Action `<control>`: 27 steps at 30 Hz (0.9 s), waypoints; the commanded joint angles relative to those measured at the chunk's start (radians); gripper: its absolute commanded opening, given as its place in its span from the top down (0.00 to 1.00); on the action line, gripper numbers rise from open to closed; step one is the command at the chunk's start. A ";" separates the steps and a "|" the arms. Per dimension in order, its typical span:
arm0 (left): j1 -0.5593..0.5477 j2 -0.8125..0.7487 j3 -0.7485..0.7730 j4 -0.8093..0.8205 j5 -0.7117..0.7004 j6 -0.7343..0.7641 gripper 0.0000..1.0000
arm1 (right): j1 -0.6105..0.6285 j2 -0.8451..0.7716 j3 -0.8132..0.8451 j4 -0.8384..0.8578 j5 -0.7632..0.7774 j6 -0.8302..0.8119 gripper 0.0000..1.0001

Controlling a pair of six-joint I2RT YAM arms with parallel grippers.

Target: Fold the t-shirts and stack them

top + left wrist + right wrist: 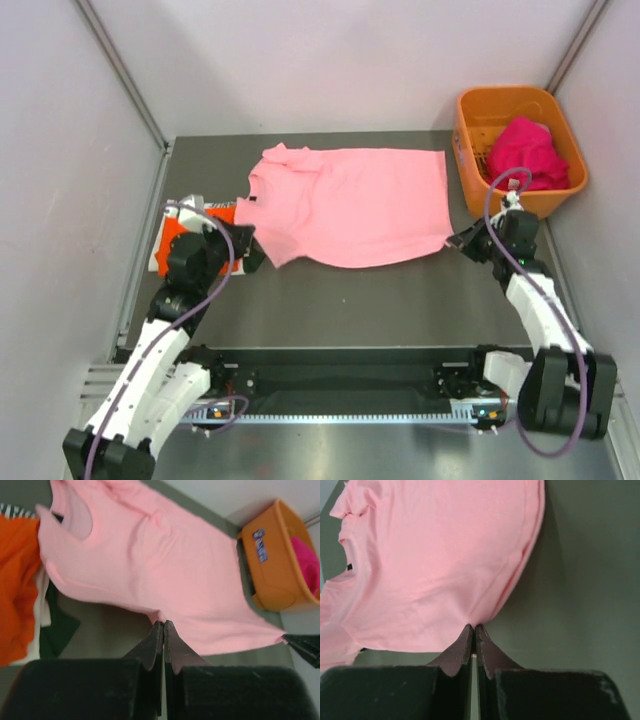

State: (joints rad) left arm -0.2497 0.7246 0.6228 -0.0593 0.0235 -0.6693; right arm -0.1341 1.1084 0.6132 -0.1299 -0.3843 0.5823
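A light pink t-shirt [350, 205] lies spread across the middle of the dark table, its neck to the left. My left gripper [260, 258] is shut on its near left edge [164, 622], and the cloth is pinched between the tips. At the near right corner of the hem, my right gripper [452, 240] is shut on the shirt, pulling it into a small peak [472, 626]. Further t-shirts lie piled at the left: a bright orange one [180, 236] on top, with white and dark green cloth [57, 630] under it. A magenta t-shirt lies in the basket.
An orange plastic basket [468, 140] stands at the back right corner, close behind the right arm. White walls with metal rails close in the table on the left, right and back. Bare table [380, 300] lies between the pink shirt and the arm bases.
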 commanded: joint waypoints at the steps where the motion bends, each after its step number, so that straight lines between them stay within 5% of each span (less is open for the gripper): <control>1: 0.001 -0.124 -0.067 -0.128 0.055 0.022 1.00 | -0.006 -0.157 -0.058 -0.089 0.059 -0.062 1.00; 10: 0.001 -0.242 -0.123 -0.220 0.076 -0.021 1.00 | 0.005 -0.361 -0.112 -0.237 0.185 -0.084 1.00; 27: 0.003 0.300 0.149 -0.097 -0.085 -0.010 1.00 | 0.056 0.063 0.109 -0.116 0.300 -0.105 1.00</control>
State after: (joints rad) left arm -0.2501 0.9829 0.6910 -0.2401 -0.0029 -0.6823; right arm -0.0940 1.1488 0.6361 -0.3214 -0.1253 0.4896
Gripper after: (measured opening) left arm 0.012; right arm 0.010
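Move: Both hands already hold the t-shirt's near edge. Its middle lies on the table about 12 cm ahead and 20 cm right of the left hand, some 17 cm below it; from the right hand it is about 10 cm ahead, 21 cm left and 8 cm below. The folded stack sits 11 cm left and 5 cm ahead of the left hand. The orange bin stands 15 cm right and 17 cm ahead of the right hand. Still pinching the shirt, both hands draw back about 6 cm, then ease forward and down towards the table. ##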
